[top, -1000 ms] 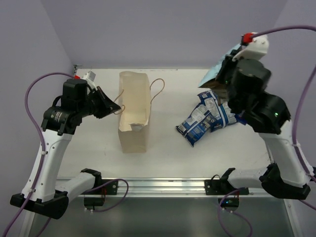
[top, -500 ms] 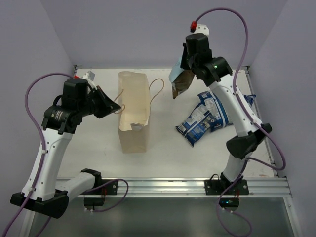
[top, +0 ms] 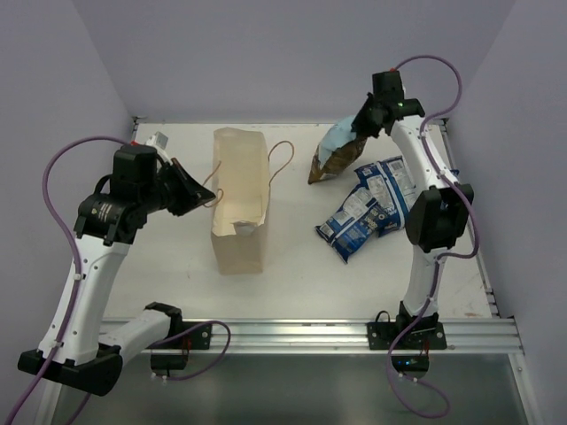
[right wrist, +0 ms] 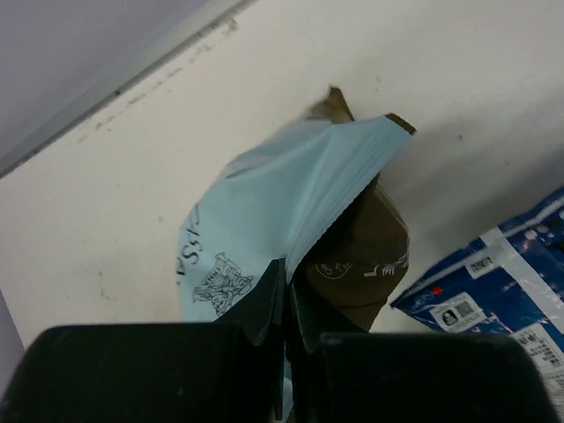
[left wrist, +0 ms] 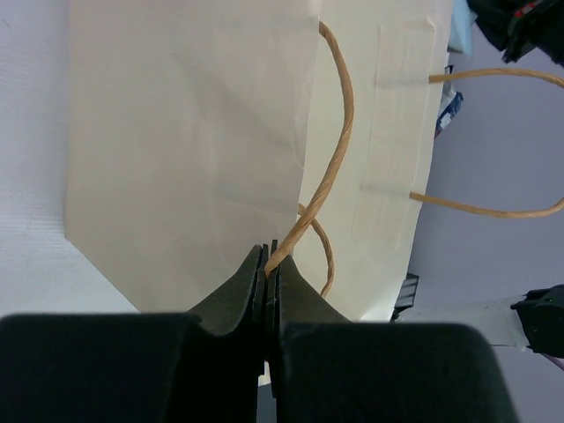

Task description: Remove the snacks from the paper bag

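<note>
The tan paper bag stands upright in the middle-left of the table, also filling the left wrist view. My left gripper is shut on one of its brown cord handles. A light blue chip bag hangs with its lower end near the table at the back right, and my right gripper is shut on its top edge. Dark blue and white snack packets lie in a heap on the table just in front of it, one corner showing in the right wrist view.
The second cord handle loops out on the bag's right side. The table's back wall edge runs just behind the chip bag. The metal rail with both arm bases lines the near edge.
The right arm has swung the light blue chip bag leftward and down toward the table beside the other packets. The left gripper and paper bag have stayed put.
</note>
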You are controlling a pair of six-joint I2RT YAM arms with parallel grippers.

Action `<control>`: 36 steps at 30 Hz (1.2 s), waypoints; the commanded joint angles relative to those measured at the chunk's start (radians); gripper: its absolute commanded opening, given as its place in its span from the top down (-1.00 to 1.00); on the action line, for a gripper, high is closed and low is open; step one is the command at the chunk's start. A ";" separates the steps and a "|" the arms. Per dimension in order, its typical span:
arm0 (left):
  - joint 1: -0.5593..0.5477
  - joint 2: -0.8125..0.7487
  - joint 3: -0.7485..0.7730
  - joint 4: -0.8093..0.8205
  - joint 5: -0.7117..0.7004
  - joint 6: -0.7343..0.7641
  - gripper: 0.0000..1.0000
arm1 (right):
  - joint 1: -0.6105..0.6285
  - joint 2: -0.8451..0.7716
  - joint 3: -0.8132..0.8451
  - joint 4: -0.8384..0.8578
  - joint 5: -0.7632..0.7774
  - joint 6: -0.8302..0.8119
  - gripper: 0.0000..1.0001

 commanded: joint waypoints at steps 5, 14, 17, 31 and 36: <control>0.007 -0.019 -0.039 0.039 0.029 -0.030 1.00 | -0.068 -0.164 -0.418 0.073 -0.037 0.018 0.86; 0.007 -0.044 -0.077 0.053 0.055 -0.004 0.68 | -0.074 -0.453 -0.781 0.184 0.025 -0.066 -0.48; 0.007 -0.054 -0.088 0.056 0.061 0.005 0.52 | -0.072 -0.562 -0.801 0.166 0.064 -0.127 -0.71; 0.007 -0.064 0.050 0.024 0.017 0.020 -1.00 | 0.165 -1.005 -0.927 -0.022 0.052 -0.192 -0.98; 0.007 -0.065 0.136 -0.040 -0.015 0.026 -1.00 | 0.207 -1.030 -0.928 -0.140 0.038 -0.125 -0.98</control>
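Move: The right gripper holds the light blue snack bag by one end. The bag's resting place is about 1 cm ahead of this hand, 3 cm left and some 20 cm down; on the table, one blue snack bag lies about 20 cm back and straight below in line, another 9 cm back and 11 cm right. The left gripper still pinches the paper bag's left handle, the paper bag's middle lying roughly 4 cm ahead, 6 cm right and 16 cm below it. Lower the right gripper about 14 cm while drawing it back and a little right, opening the fingers wide to let the light blue bag down beyond the blue ones; then lift it clear and pull back over the blue bags, ending some 27 cm nearer the base. Ease the left gripper down a touch, open it fully to free the handle, then raise it about 5 cm. ##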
